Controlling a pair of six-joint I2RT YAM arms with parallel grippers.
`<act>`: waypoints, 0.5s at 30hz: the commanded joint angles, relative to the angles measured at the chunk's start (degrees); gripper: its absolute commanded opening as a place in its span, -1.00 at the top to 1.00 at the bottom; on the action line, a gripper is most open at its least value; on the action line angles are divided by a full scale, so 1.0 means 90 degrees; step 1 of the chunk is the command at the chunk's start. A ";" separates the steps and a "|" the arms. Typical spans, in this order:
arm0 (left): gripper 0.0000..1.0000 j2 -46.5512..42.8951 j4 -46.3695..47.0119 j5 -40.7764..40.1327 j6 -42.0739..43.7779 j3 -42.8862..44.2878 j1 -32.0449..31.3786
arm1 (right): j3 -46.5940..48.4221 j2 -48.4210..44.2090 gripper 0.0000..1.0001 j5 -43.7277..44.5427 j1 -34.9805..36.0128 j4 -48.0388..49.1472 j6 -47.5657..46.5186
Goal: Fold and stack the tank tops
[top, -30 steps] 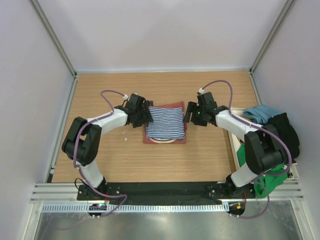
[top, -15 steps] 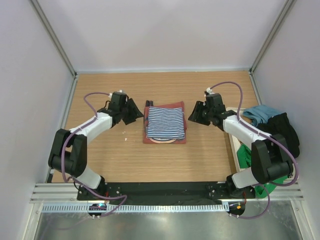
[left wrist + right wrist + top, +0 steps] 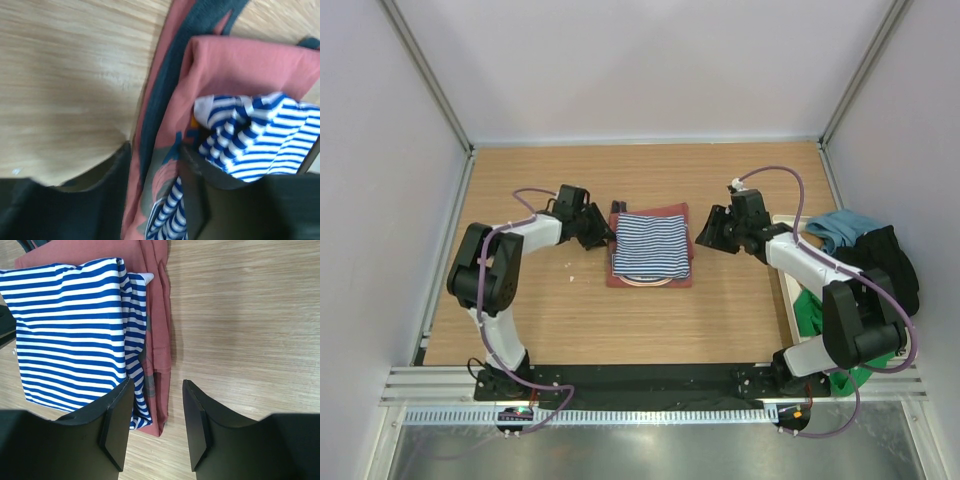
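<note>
The navy-and-white striped tank top [image 3: 652,246] lies folded on the folded rust-red tank top [image 3: 649,281] at mid-table. My left gripper [image 3: 603,231] is low at the stack's left edge. Its open jaws [image 3: 155,150] straddle that edge, with the red top [image 3: 240,60], its dark trim [image 3: 155,100] and some striped cloth [image 3: 260,135] between the fingers. My right gripper [image 3: 706,231] hovers at the stack's right edge. It is open [image 3: 156,385], with the red top's edge [image 3: 157,315] and bare wood in the gap and the striped top [image 3: 65,330] under its left finger.
A white tray [image 3: 789,290] at the table's right edge holds a teal cloth [image 3: 835,225], a black garment [image 3: 890,265] and a green one [image 3: 840,355]. A tiny white scrap [image 3: 572,279] lies on the wood left of the stack.
Both grippers drew back from the stack and their jaws narrowed. The left gripper has since come back to the stack's left edge; the right stays just off the right edge.
</note>
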 commanded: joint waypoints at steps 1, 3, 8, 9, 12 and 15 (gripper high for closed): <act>0.20 0.0350 0.0353 0.0163 -0.0093 0.0232 0.0000 | -0.0021 -0.0213 0.02 -0.0061 -0.0023 0.0243 -0.0042; 0.41 0.0497 0.0450 0.0173 -0.0152 0.0261 0.0000 | -0.0041 -0.0223 0.02 -0.0031 -0.0013 0.0244 -0.0042; 1.00 0.0712 0.0616 0.0426 -0.0434 0.0300 0.0136 | -0.0021 -0.0233 0.03 -0.0041 -0.0023 0.0214 -0.0042; 1.00 0.0732 0.0723 0.0504 -0.0503 0.0271 0.0243 | -0.0021 -0.0224 0.03 -0.0041 -0.0023 0.0214 -0.0042; 1.00 0.0596 0.0822 0.0720 -0.0640 0.0086 0.0897 | -0.0021 -0.0233 0.04 -0.0061 -0.0023 0.0195 -0.0052; 1.00 0.0157 0.0657 0.0535 -0.0494 -0.0207 0.1795 | -0.0021 -0.0262 0.05 -0.0022 -0.0013 0.0165 -0.0062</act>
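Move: The left edge of the red tank top is almost under my left hand: about 1 cm ahead, 1 cm right and 2 cm below, running between my half-open fingers. The striped tank top lying on it is centred about 8 cm to the right and 1 cm back, some 2 cm lower than the hand. The dark strap ends stick out about 7 cm ahead and 1 cm right. From my right hand, that red edge lies some 18 cm left, level fore and aft, 8 cm down. I ease my left hand about 1 cm down, forward and slightly right, shutting the fingers completely to pinch the red tank top's left edge. Then, keeping the grip, I swing to my left with increasing speed, drawing the stack about 4 cm that way while still creeping forward, the wrist turning slightly counter-clockwise. ##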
